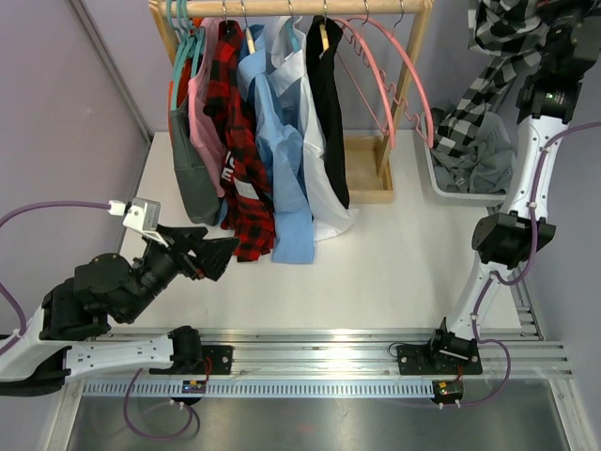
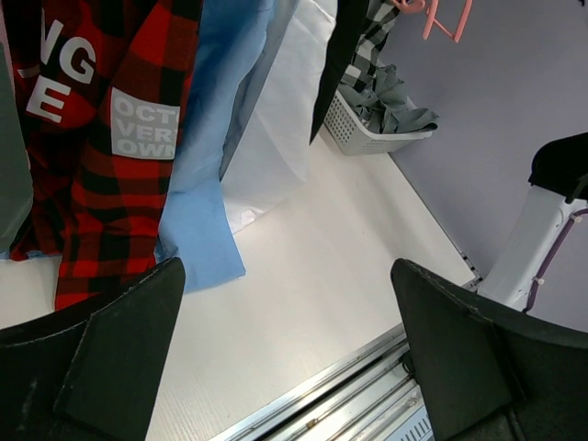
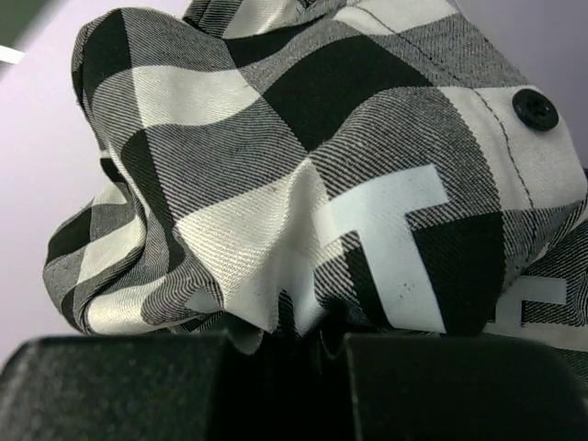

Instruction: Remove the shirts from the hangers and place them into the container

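Observation:
Several shirts hang on the rail: dark grey (image 1: 192,178), pink, red-and-black check (image 1: 239,160), light blue (image 1: 282,169), white and black (image 1: 331,113). Empty pink hangers (image 1: 387,80) hang at the rail's right end. My left gripper (image 1: 221,256) stands open just below and left of the red check shirt (image 2: 110,184), holding nothing (image 2: 285,276). My right gripper (image 3: 285,344) is shut on the black-and-white check shirt (image 3: 303,184), held high at the top right. That shirt (image 1: 484,85) trails down into the white container (image 1: 437,180), where a grey shirt (image 1: 484,155) lies.
The wooden rail frame (image 1: 371,174) stands at the back of the table, with teal hangers (image 1: 183,38) at its left end. Purple walls close in on the left and right. A metal rail (image 1: 310,352) runs along the near edge.

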`<state>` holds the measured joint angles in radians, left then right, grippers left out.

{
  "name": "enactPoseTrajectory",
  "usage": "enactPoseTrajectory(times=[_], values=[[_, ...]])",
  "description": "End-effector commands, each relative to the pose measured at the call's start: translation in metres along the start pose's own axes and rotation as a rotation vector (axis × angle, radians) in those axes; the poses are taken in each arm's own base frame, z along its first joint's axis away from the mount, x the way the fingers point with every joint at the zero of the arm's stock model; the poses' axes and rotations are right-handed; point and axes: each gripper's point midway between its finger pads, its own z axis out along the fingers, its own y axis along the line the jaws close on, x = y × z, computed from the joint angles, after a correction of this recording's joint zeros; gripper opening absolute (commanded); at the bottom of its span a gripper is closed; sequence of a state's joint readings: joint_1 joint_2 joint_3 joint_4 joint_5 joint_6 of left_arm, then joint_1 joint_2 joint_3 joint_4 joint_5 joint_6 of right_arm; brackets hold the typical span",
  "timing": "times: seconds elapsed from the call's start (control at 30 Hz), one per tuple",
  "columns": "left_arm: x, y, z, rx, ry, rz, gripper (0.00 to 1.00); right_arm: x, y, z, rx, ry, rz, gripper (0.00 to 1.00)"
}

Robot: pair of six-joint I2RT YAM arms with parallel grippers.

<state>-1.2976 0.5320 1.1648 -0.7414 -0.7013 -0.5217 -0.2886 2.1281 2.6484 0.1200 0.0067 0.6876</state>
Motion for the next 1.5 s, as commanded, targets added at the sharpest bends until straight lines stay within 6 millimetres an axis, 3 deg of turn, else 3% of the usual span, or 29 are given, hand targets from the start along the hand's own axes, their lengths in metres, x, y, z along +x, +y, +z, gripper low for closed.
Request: enactPoseTrajectory(times=[0.0, 0.03, 0.1, 0.13, 0.2, 0.27, 0.37, 0.53, 0.7, 0.83, 0.93, 0.97, 1.0, 1.03, 1.07, 1.1, 1.13, 1.2, 1.23, 1.27, 1.37, 1.43, 1.47], values=[[-0.008, -0.001, 0.005, -0.028, -0.036, -0.024, 0.99, 0.056, -0.058, 0.001, 0.074, 0.067, -0.011, 0.0], [-0.007, 0.0, 0.006, -0.034, -0.035, -0.023, 0.99, 0.084, -0.091, -0.007, 0.156, 0.121, -0.033, 0.0], [-0.006, 0.0, 0.008, -0.045, -0.032, -0.015, 0.99, 0.106, -0.125, -0.019, 0.265, 0.169, -0.064, 0.0], [-0.006, -0.001, 0.009, -0.045, -0.035, -0.019, 0.99, 0.128, -0.159, -0.036, 0.388, 0.232, -0.103, 0.0], [-0.005, -0.002, 0.012, -0.05, -0.033, -0.013, 0.99, 0.153, -0.202, -0.063, 0.555, 0.315, -0.147, 0.0], [-0.005, -0.004, 0.013, -0.047, -0.028, -0.016, 0.99, 0.172, -0.25, -0.106, 0.773, 0.395, -0.21, 0.0], [0.001, -0.006, 0.017, -0.053, -0.012, -0.005, 0.99, 0.206, -0.297, -0.168, 0.977, 0.541, -0.276, 0.0], [0.005, -0.007, 0.018, -0.044, -0.006, -0.009, 0.99, 0.267, -0.35, -0.273, 1.208, 0.819, -0.293, 0.0], [0.011, -0.005, 0.013, -0.017, -0.003, -0.047, 0.99, 0.315, -0.375, -0.338, 1.303, 1.053, -0.271, 0.0], [0.013, 0.0, 0.006, -0.001, -0.015, -0.08, 0.99, 0.323, -0.368, -0.333, 1.26, 1.098, -0.235, 0.0], [0.011, 0.003, 0.003, 0.001, -0.025, -0.085, 0.99, 0.304, -0.342, -0.29, 1.141, 1.015, -0.199, 0.01], [0.01, 0.004, 0.002, 0.001, -0.027, -0.081, 0.99, 0.279, -0.315, -0.258, 1.061, 0.944, -0.186, 0.09], [0.009, 0.005, 0.001, 0.002, -0.029, -0.08, 0.99, 0.273, -0.306, -0.253, 1.024, 0.931, -0.183, 0.2], [0.008, 0.004, 0.001, 0.004, -0.032, -0.075, 0.99, 0.258, -0.29, -0.225, 0.935, 0.86, -0.181, 0.32], [0.008, 0.005, 0.001, 0.002, -0.03, -0.069, 0.99, 0.242, -0.274, -0.21, 0.888, 0.815, -0.181, 0.57], [0.007, 0.005, 0.001, 0.002, -0.032, -0.068, 0.99, 0.212, -0.244, -0.188, 0.818, 0.751, -0.18, 0.67], [0.005, 0.005, -0.001, 0.003, -0.037, -0.065, 0.99, 0.197, -0.228, -0.175, 0.764, 0.727, -0.195, 0.78], [0.002, 0.005, -0.001, 0.006, -0.045, -0.065, 0.99, 0.155, -0.187, -0.154, 0.684, 0.656, -0.221, 0.81], [0.001, 0.006, -0.002, 0.009, -0.048, -0.06, 0.99, 0.144, -0.173, -0.15, 0.658, 0.64, -0.23, 0.86], [-0.001, 0.005, -0.003, 0.012, -0.052, -0.059, 0.99, 0.118, -0.148, -0.145, 0.621, 0.596, -0.241, 0.87], [-0.005, 0.005, -0.005, 0.022, -0.062, -0.059, 0.99, 0.091, -0.121, -0.152, 0.58, 0.552, -0.265, 0.89], [-0.006, 0.005, -0.006, 0.025, -0.065, -0.052, 0.99, 0.067, -0.085, -0.164, 0.503, 0.525, -0.253, 0.94], [-0.007, 0.003, -0.006, 0.035, -0.064, -0.054, 0.99, 0.041, -0.05, -0.17, 0.434, 0.482, -0.243, 0.96]])
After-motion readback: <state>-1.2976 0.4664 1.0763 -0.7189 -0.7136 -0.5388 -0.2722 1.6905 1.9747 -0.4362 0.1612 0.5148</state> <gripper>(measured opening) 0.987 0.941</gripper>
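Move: The container for the held checkered shirt lies almost straight below the right gripper, some 58 cm down, about 2 cm nearer the base and 4 cm to the right; the shirt's tail already trails into it. The grey shirt lies inside, roughly 6 cm nearer and 5 cm right of the gripper. The empty pink hangers hang about 24 cm left, 7 cm nearer and 23 cm lower. From the left gripper the container is roughly 38 cm ahead, 66 cm right and 32 cm lower. Keep the right gripper shut on the checkered shirt and plunge it some 55 cm down into the container, arcing forward and then back, drifting right, while tipping the fingers from slanting upward to pointing down, about 80 degrees. Then open wide to let go of the shirt and lift clear about 35 cm, drawing back and a little left as the fingers tip up again. ##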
